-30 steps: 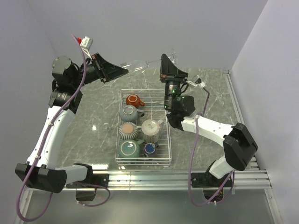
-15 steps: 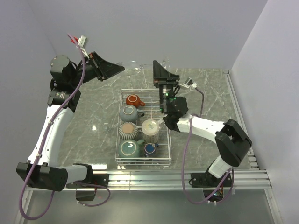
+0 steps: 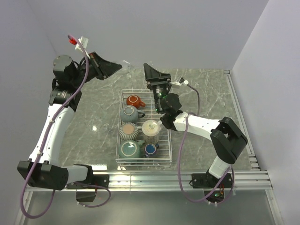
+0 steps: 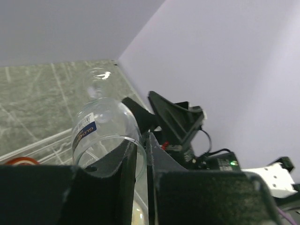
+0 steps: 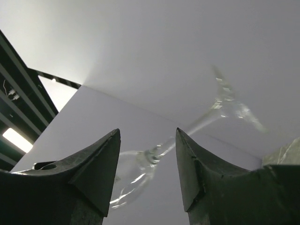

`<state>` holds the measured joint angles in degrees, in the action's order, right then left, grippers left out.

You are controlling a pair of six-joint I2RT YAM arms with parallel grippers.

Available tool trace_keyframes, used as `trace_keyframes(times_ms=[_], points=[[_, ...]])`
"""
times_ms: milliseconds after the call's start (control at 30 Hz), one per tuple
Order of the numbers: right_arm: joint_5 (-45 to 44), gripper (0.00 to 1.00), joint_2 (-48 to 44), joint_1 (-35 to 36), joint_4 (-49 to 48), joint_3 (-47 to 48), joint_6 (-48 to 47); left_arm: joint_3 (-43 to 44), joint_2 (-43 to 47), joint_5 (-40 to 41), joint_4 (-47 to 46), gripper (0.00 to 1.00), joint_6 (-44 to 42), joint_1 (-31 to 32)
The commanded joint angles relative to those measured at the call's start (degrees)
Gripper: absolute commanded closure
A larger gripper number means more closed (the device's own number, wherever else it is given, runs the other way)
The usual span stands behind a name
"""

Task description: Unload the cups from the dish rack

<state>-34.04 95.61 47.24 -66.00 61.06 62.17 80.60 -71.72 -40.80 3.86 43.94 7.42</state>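
Note:
My left gripper (image 3: 116, 67) is raised behind the dish rack (image 3: 165, 140) and is shut on the rim of a clear stemmed glass (image 4: 101, 124), one finger (image 4: 123, 161) inside the bowl and one outside. The glass (image 3: 127, 64) lies sideways in the air, foot toward the right arm. My right gripper (image 5: 147, 133) is open, and the glass's stem (image 5: 187, 131) shows in the gap without touching either finger. In the rack sit a red-brown mug (image 3: 134, 100), two grey-teal mugs (image 3: 129, 113) (image 3: 128, 149), a ribbed beige cup (image 3: 128, 130), a white mug (image 3: 151, 127) and a small dark-blue cup (image 3: 150, 149).
The white wire rack stands mid-table between the two arms. The right gripper (image 3: 150, 71) hovers above the rack's far edge, close to the left gripper. Something faint and clear lies on the marble (image 3: 101, 126) left of the rack. Walls close off the back and right.
The right gripper has opened off the glass's stem and swung left over the rack's far edge. The left gripper has kept the glass and drawn slightly left.

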Motion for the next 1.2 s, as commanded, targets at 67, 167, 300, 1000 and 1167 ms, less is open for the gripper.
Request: trace_keyframes(times_ms=[67,167,300,1000,1167], points=[[1.60,0.42,0.80,-0.40,4.03,4.50,3.82,1.41,-1.14,6.07,-2.01,1.00,-7.89,-0.56],[3.10,0.42,1.59,-0.75,5.00,4.77,5.07,1.40,-1.49,9.15,-1.48,1.00,-12.28,-0.74],[3.98,0.42,1.07,-0.66,4.21,4.60,2.70,2.89,-1.58,12.75,0.18,1.00,-18.53,-1.44],[20.06,0.42,-17.39,1.62,11.24,-0.59,-32.99,13.09,3.35,20.76,37.06,1.00,-56.76,-12.43],[21.38,0.42,-20.64,1.89,13.52,-2.17,-37.12,17.22,-1.22,19.36,45.96,1.00,-62.82,-12.52]])
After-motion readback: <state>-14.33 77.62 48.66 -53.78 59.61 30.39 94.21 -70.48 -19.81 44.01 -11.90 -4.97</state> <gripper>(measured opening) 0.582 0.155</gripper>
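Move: The left gripper, already holding the wine glass, is bound for open table left of the rack, roughly 18 cm to its left, level fore and aft, some 44 cm below. From it, the standing glass is about 12 cm left and 1 cm back, the orange cup 12 cm ahead and 3 cm right, the grey cup 4 cm ahead and 1 cm right, all about 38 cm down. From the open right gripper, the held glass's middle is some 4 cm ahead, 5 cm left, 3 cm up. Keep the left fingers shut on the glass and push it first some 6 cm forward and down, then sweep about 15 cm left, easing back, rolling the left side up some 50 degrees and swinging counter-clockwise until the fingers point forward and slightly down. Hold the right gripper open nearly in place at first, then draw it back and up about 8 cm each, tipping it upward and rolling its left side down. ##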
